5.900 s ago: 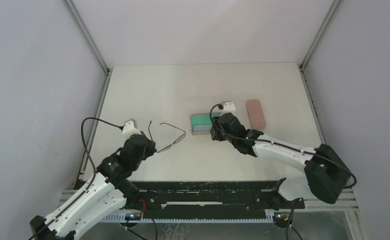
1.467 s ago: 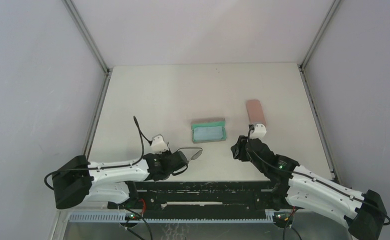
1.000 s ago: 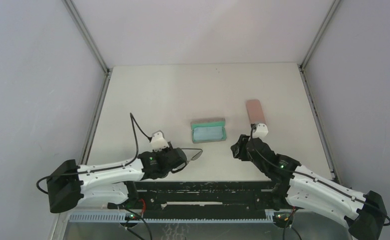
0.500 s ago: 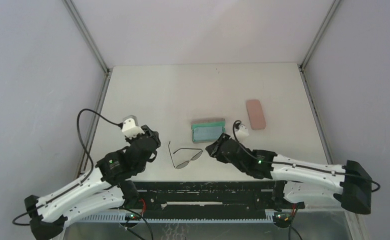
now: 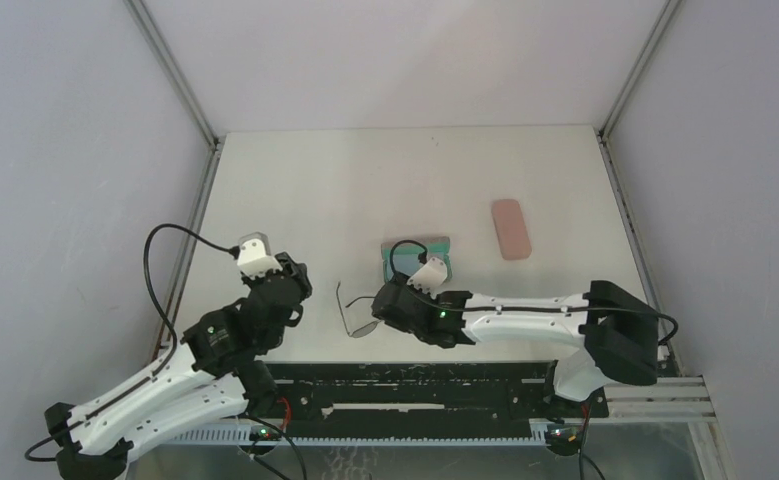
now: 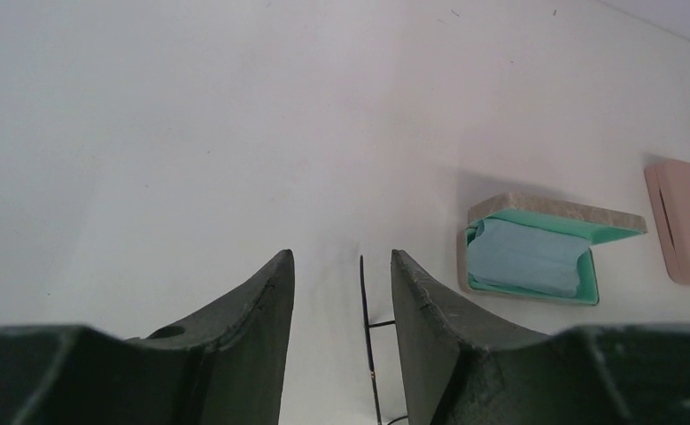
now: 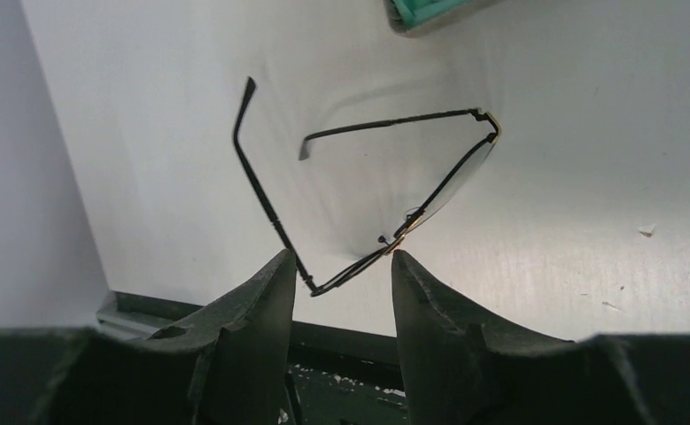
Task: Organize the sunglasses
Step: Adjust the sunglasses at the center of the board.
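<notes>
One pair of sunglasses (image 5: 363, 326) with thin black wire frames lies near the table's front edge, temples unfolded. In the right wrist view the sunglasses (image 7: 452, 181) rest on the white table just beyond my right gripper (image 7: 341, 258). That gripper is open, and its tips straddle the near corner of the frame without closing on it. From above, the right gripper (image 5: 377, 305) hovers at the right end of the pair. My left gripper (image 5: 300, 283) stands open to the left, apart from them. One temple (image 6: 365, 297) shows between its fingers (image 6: 266, 292).
An open grey-brown case (image 6: 536, 252) with a teal lining and a light blue cloth inside sits just behind the sunglasses, partly hidden from above by the right wrist (image 5: 428, 272). A shut pink case (image 5: 511, 228) lies farther right. The black front rail (image 7: 235, 314) runs close below the sunglasses.
The left gripper let the sunglasses go on the table and pulled back to the left. The right gripper has swung left, from beside the open case to the sunglasses.
</notes>
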Available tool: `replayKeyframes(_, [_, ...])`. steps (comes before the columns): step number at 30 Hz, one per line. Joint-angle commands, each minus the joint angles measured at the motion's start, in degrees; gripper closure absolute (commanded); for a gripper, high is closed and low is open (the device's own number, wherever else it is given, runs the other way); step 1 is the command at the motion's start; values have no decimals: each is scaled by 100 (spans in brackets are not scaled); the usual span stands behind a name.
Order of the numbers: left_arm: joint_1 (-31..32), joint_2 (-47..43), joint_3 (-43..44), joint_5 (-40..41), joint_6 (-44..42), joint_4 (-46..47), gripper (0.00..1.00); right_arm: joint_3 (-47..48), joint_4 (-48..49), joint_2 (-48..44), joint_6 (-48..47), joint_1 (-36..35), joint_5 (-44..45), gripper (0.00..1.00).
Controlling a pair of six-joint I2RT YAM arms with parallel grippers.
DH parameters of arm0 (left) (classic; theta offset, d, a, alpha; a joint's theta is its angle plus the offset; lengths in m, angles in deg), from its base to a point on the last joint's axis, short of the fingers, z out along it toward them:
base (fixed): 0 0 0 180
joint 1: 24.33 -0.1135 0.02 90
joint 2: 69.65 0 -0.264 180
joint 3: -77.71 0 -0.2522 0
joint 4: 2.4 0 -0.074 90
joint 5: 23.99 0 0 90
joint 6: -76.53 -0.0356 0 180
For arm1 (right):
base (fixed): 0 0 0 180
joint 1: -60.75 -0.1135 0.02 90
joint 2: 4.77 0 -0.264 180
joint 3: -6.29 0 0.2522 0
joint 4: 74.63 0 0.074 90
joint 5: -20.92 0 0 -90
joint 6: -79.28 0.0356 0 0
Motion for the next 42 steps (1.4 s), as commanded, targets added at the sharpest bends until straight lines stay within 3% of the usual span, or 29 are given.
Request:
replayKeyframes(1, [-33,-109,-151,-127,-51,144,52,297,-255,280,389,-21,-176,56])
replayKeyframes(15, [-31,-254,-225,-162,-57,88,53,322,31,767,423,101,-547,62])
replayKeyframes(34, [-31,-197,-225,-206,-49,104,55,323,-45,676,124,61,-260,88])
replayKeyframes(42, [-33,-256,-124,-257,-74,50,55,317,-447,198,-560,-24,260,98])
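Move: The sunglasses lie almost under my right hand, about 1 cm ahead, 3 cm to its left and some 7 cm below, temples open towards the left. The open grey-and-green case stands about 12 cm ahead and 7 cm to the right of that hand; the pink case is farther out, some 20 cm ahead and 29 cm right. From my left hand the sunglasses are about 10 cm right, 3 cm back and 17 cm below. I lower my right hand about 5 cm onto the front of the sunglasses, easing back about 1 cm as the fingers tip just under 10 degrees steeper. Low over the board, I bring the half-open fingers nearly shut and pinch the thin frame near the nose bridge. ##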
